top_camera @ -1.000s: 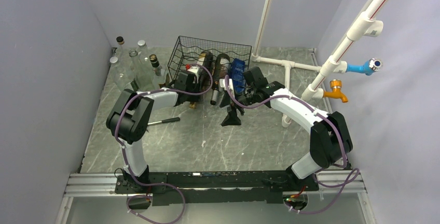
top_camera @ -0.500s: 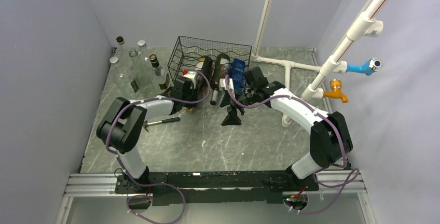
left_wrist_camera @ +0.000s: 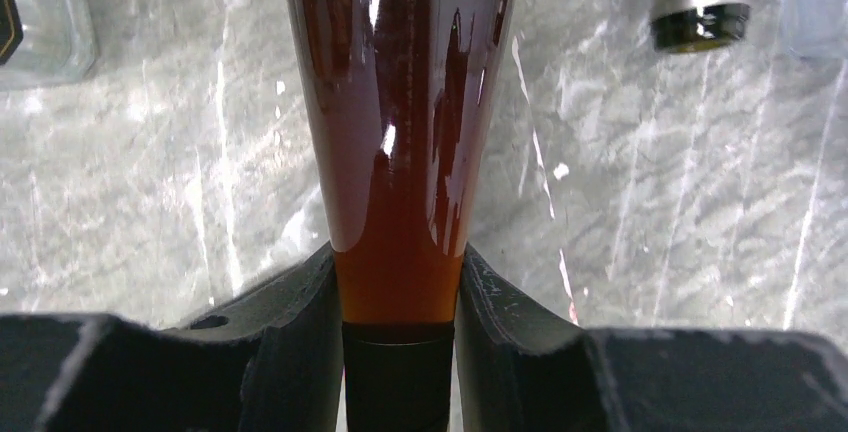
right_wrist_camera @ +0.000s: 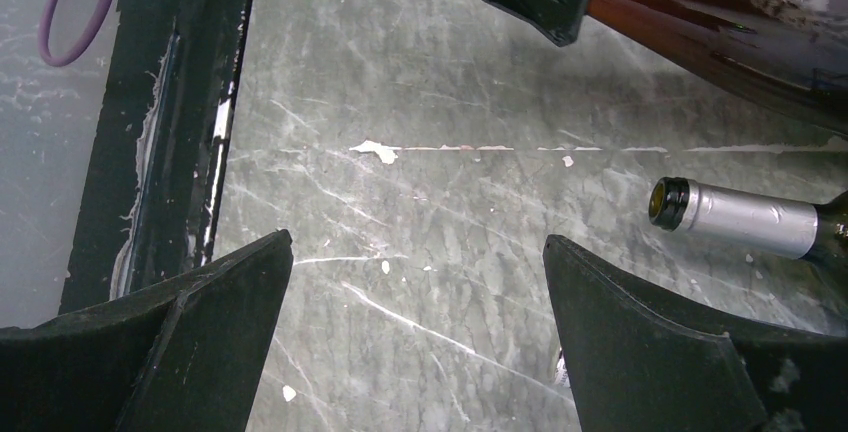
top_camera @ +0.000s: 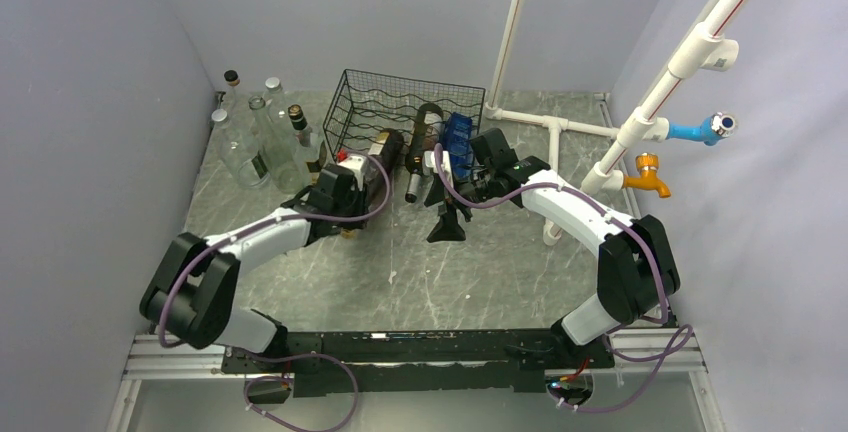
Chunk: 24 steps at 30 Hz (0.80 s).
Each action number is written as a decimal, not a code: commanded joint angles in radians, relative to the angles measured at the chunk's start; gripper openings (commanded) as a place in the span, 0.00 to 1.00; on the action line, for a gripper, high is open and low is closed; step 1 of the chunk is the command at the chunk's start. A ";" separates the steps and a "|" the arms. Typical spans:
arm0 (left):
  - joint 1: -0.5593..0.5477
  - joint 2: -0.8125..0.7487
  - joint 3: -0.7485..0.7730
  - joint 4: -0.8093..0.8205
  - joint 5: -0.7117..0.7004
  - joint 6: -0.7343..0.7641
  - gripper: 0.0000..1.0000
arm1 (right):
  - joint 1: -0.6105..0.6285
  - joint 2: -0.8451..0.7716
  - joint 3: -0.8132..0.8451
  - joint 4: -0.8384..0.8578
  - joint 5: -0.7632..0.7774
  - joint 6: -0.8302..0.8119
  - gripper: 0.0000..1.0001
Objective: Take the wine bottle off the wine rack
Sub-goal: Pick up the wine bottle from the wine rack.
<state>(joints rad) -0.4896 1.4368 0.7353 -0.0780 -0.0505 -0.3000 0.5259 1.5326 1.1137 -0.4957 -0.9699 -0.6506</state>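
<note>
The wine bottle point(top_camera: 378, 155) is dark brown glass and lies with its base at the front of the black wire wine rack point(top_camera: 410, 82), neck pointing toward me. My left gripper point(top_camera: 343, 188) is shut on its neck; in the left wrist view the amber neck point(left_wrist_camera: 400, 252) fills the gap between both fingers point(left_wrist_camera: 290, 322). A second dark bottle with a silver capsule point(top_camera: 414, 168) lies in the rack beside it. My right gripper point(top_camera: 446, 227) hangs open over bare table in front of the rack, holding nothing point(right_wrist_camera: 418, 282).
Several clear glass bottles point(top_camera: 255, 132) stand at the back left. A blue crate-like object point(top_camera: 458, 142) sits in the rack's right end. White pipes point(top_camera: 560, 127) with a blue tap point(top_camera: 700, 130) and an orange tap point(top_camera: 650, 174) occupy the right side.
My left arm has drawn back toward the near left with the brown bottle in its grip, sliding the bottle partly out of the rack. The right arm has stayed still.
</note>
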 commanded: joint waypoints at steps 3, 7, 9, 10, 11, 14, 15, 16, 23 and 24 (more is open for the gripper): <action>-0.015 -0.166 -0.028 -0.100 0.009 -0.036 0.00 | -0.004 -0.021 0.031 0.023 -0.033 0.007 1.00; -0.029 -0.251 -0.040 -0.158 -0.003 -0.057 0.00 | -0.004 -0.026 0.029 0.025 -0.033 0.009 1.00; -0.035 -0.298 -0.042 -0.192 -0.017 -0.068 0.00 | -0.004 -0.029 0.029 0.026 -0.035 0.009 1.00; -0.038 -0.320 -0.042 -0.208 -0.022 -0.071 0.00 | -0.004 -0.029 0.029 0.026 -0.036 0.009 1.00; -0.041 -0.343 -0.042 -0.227 -0.024 -0.073 0.00 | -0.004 -0.030 0.029 0.025 -0.036 0.009 1.00; -0.044 -0.410 -0.043 -0.274 -0.019 -0.084 0.00 | -0.004 -0.036 0.025 0.027 -0.040 0.008 1.00; -0.044 -0.430 -0.043 -0.287 -0.014 -0.090 0.00 | -0.004 -0.038 0.025 0.028 -0.043 0.007 1.00; -0.044 -0.450 -0.043 -0.302 -0.009 -0.096 0.00 | -0.004 -0.038 0.023 0.028 -0.047 0.004 1.00; -0.044 -0.543 -0.031 -0.397 0.015 -0.126 0.00 | -0.004 -0.050 0.014 0.037 -0.058 0.002 1.00; -0.044 -0.552 -0.027 -0.407 0.018 -0.127 0.00 | -0.005 -0.052 0.014 0.037 -0.059 0.002 1.00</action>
<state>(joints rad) -0.5335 0.9615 0.6460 -0.5816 -0.0391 -0.4019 0.5259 1.5234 1.1137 -0.4911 -0.9821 -0.6498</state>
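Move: My left hand already grips the wine bottle by its neck; its middle is about 9 cm ahead, 5 cm right, roughly level, its base still over the rack. I'm taking it to open table some 11 cm back, 4 cm left, 8 cm below. The hammer lies about 3 cm back, 8 cm left, 7 cm below; the other dark bottle is 15 cm ahead, 15 cm right. From my right hand, the wine bottle is about 7 cm ahead, 14 cm left, 8 cm below. I keep my left fingers closed on the neck and draw the bottle steadily back, neck first, away from the rack towards the near edge of the table, about 11 cm. I drift some 4 cm left on the way, lift about 3 cm, and tip the hand slightly further down. ##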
